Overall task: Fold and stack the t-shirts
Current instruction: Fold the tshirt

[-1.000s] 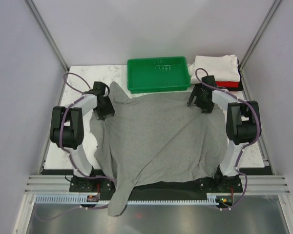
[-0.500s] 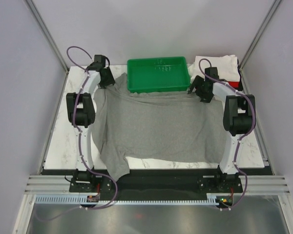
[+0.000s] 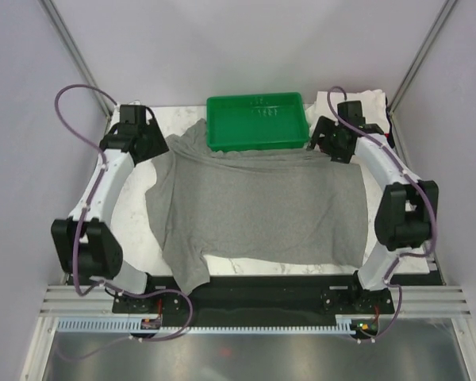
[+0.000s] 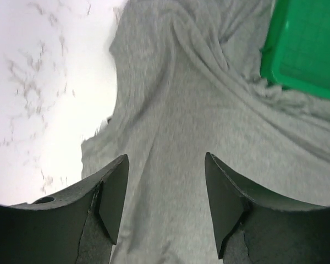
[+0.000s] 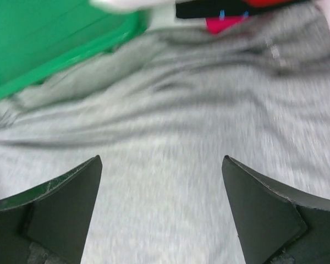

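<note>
The heather-grey t-shirt [image 3: 258,206] lies spread over the table, its far edge bunched against the green tray. One sleeve [image 3: 186,274] droops over the near edge. My left gripper [image 3: 159,144] hovers at the shirt's far-left corner, open, with cloth [image 4: 170,110] below its fingers and nothing between them [image 4: 166,165]. My right gripper [image 3: 331,148] is over the far-right corner, wide open above the cloth [image 5: 165,110], with an empty gap [image 5: 162,165]. The folded white shirt [image 3: 373,101] tops a stack at the back right. Its red [image 5: 223,23] and black [image 5: 209,8] layers show in the right wrist view.
The green plastic tray [image 3: 216,123] stands at the back centre, touching the shirt's far edge [image 4: 308,49] [image 5: 44,38]. Bare marble table [image 3: 127,214] shows left of the shirt. Grey walls and frame posts close in both sides.
Both arms reached toward the far edge and the grey shirt went with them, mostly off the near edge and flatter. The left arm then swung out to the far-left corner.
</note>
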Robot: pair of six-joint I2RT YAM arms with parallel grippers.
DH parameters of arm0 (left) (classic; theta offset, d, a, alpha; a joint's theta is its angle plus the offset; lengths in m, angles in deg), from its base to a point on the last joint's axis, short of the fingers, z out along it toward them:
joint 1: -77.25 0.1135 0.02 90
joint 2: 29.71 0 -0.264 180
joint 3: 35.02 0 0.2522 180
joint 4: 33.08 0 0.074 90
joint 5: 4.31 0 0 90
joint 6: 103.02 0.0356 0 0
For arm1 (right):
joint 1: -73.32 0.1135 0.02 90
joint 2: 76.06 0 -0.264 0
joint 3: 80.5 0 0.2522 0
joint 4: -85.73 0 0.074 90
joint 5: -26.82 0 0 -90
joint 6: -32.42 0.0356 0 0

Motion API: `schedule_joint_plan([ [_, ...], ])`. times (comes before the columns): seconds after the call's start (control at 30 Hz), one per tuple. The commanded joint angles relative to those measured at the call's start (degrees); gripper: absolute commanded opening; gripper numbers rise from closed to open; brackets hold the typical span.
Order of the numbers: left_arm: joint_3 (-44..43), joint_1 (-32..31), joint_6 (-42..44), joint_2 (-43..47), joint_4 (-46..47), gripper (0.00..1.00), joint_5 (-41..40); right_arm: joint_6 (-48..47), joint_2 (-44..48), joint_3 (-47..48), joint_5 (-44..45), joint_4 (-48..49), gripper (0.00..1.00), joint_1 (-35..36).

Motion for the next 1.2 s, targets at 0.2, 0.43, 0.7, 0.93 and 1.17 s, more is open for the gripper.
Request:
schedule_joint_plan([
  [0.2, 32.2, -0.4, -8.4, 17.4, 12.2, 0.64, 7.8, 4.2, 20.0, -27.9, 10.1, -0.1, 0.98, 3.2],
  [0.43, 38.3, -0.4, -10.9, 12.4, 19.6, 0.63, 11.0, 2.3, 15.3, -31.0, 10.7, 2.8, 0.98, 1.5],
  [0.7, 36.1, 3.4, -14.7, 0.8, 21.4, 0.63, 1.4, -0.4, 0.2, -21.1, 14.4, 3.5, 0.98, -1.1],
  [0.93, 23.0, 7.8, -13.2, -11.2, 20.3, 0.62, 1.0, -1.8, -11.3, -5.8, 12.8, 1.4, 0.98, -2.2],
  [1.17, 18.1, 7.8, -11.5, -8.7, 16.6, 0.62, 3.5, -2.4, -10.7, -2.6, 10.2, -0.8, 0.98, -2.2],
])
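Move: Behind and below the left hand, about 12 cm back, 3 cm right and 16 cm down, lies the left part of the t-shirt; the loose near sleeve is some 31 cm back and 7 cm right. From the right hand, the t-shirt's right part is about 15 cm back, 3 cm right and 10 cm below. The green tray stands roughly 15 cm ahead and 19 cm left of that hand, the shirt stack 14 cm ahead and 11 cm right. Swinging back and down from above the t-shirt's far side, both open hands draw back some 12 to 15 cm and land on the cloth, fingers tipping steeper. Then they push the t-shirt forward about 12 cm towards the tray and stack, staying low and spreading apart, the left sliding some 6 cm left, the right 3 cm right; fingers stay open. ##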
